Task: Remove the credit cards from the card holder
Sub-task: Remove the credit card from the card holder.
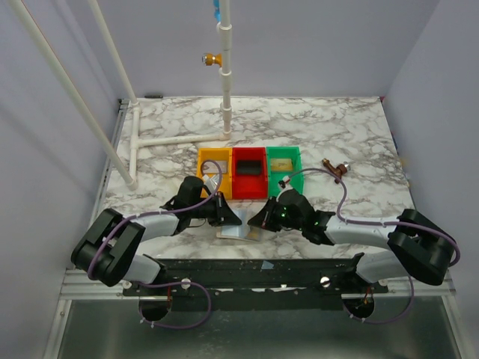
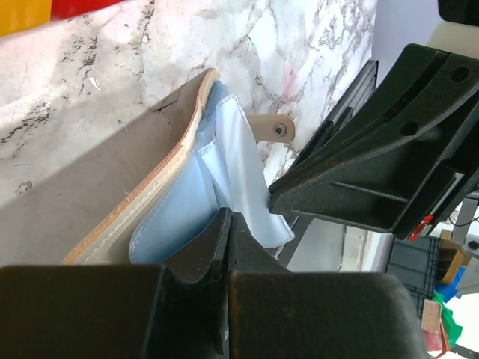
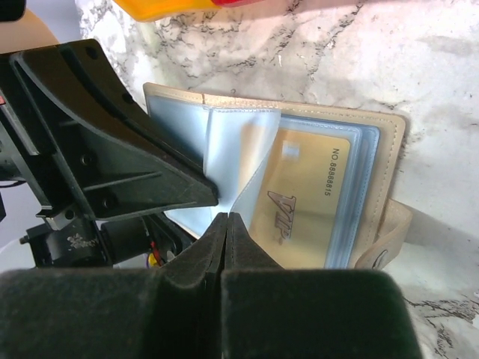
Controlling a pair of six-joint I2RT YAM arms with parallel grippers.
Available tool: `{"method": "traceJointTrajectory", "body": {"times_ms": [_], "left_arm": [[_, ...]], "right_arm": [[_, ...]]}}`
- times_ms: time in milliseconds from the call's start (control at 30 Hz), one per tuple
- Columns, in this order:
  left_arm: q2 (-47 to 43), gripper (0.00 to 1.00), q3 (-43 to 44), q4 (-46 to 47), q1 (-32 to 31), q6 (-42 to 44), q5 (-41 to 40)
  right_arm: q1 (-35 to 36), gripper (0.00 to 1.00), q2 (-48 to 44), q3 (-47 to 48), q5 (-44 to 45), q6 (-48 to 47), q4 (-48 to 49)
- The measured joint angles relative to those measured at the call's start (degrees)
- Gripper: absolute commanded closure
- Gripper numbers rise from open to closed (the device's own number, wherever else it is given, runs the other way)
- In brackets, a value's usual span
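The card holder (image 1: 238, 233) lies open on the marble table near the front edge, between both grippers. In the right wrist view its tan outer edge (image 3: 393, 164) frames clear grey-blue sleeves, and a tan credit card (image 3: 307, 191) printed "VIP" sits inside one. My right gripper (image 3: 226, 217) is shut on the corner of a lifted sleeve leaf (image 3: 243, 142). My left gripper (image 2: 228, 218) is shut on the pale blue lining (image 2: 172, 224) from the opposite side. A black card (image 1: 249, 170) lies in the red tray and a greyish card (image 1: 212, 166) in the yellow tray.
Yellow tray (image 1: 200, 158), red tray (image 1: 249, 188) and green tray (image 1: 295, 179) stand in a row just behind the holder. A white pipe frame (image 1: 179, 139) stands at the back left. A small brass fitting (image 1: 334, 169) lies right of the green tray.
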Motion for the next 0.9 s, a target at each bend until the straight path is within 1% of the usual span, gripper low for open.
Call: {"method": "traceJointTrajectory", "body": {"times_ms": [167, 200, 300, 433, 667, 733, 900], "left_arm": [[-0.57, 1.00, 0.20, -1.73, 0.00, 1.07, -0.57], [-0.68, 0.98, 0.20, -2.05, 0.00, 1.25, -0.68], [-1.25, 0.88, 0.22, -3.34, 0.00, 2.05, -1.07], [-1.97, 0.70, 0.31, -4.81, -0.02, 2.69, -1.51], [-4.83, 0.51, 1.16, -8.31, -0.02, 4.39, -3.43], [-6.45, 0.50, 1.64, -10.45, -0.02, 5.27, -4.70], [-11.06, 0.50, 3.34, -16.52, 0.00, 7.50, -8.39]], "right_arm": [[0.00, 0.99, 0.00, 0.81, -0.02, -0.52, -0.68], [0.00, 0.99, 0.07, 1.01, -0.04, -0.70, -0.72], [0.00, 0.99, 0.48, 1.25, -0.07, -1.01, -0.66], [0.00, 0.99, 2.29, 1.57, -0.37, -1.55, -0.48], [0.00, 0.99, 4.48, 3.41, -0.92, -2.40, -0.24], [0.00, 0.99, 4.74, 4.31, -1.14, -2.71, -0.04], [0.00, 0.99, 6.21, 6.51, -1.40, -3.50, -0.13]]}}
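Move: Just right of the right hand's shut tips, the gold credit card lies in its sleeve, about 2 cm right, 1 cm back and 2 cm below. From that hand the red tray is some 17 cm ahead with no sideways offset, and the yellow tray equally far ahead but 11 cm left. From the left hand, its shut tips at the raised clear leaf, the card is about 4 cm right, 2 cm back and 2 cm below. Letting go of the raised leaf, the left hand spreads its fingers to about half open while sinking very slightly, then draws off left, up and a little forward, some 2.5 cm in all. The right hand keeps its fingers shut and slides about 2.5 cm left and 1.5 forward over the open holder, dipping about a centimetre midway and coming back up; whether it grips the leaf can't be seen. ##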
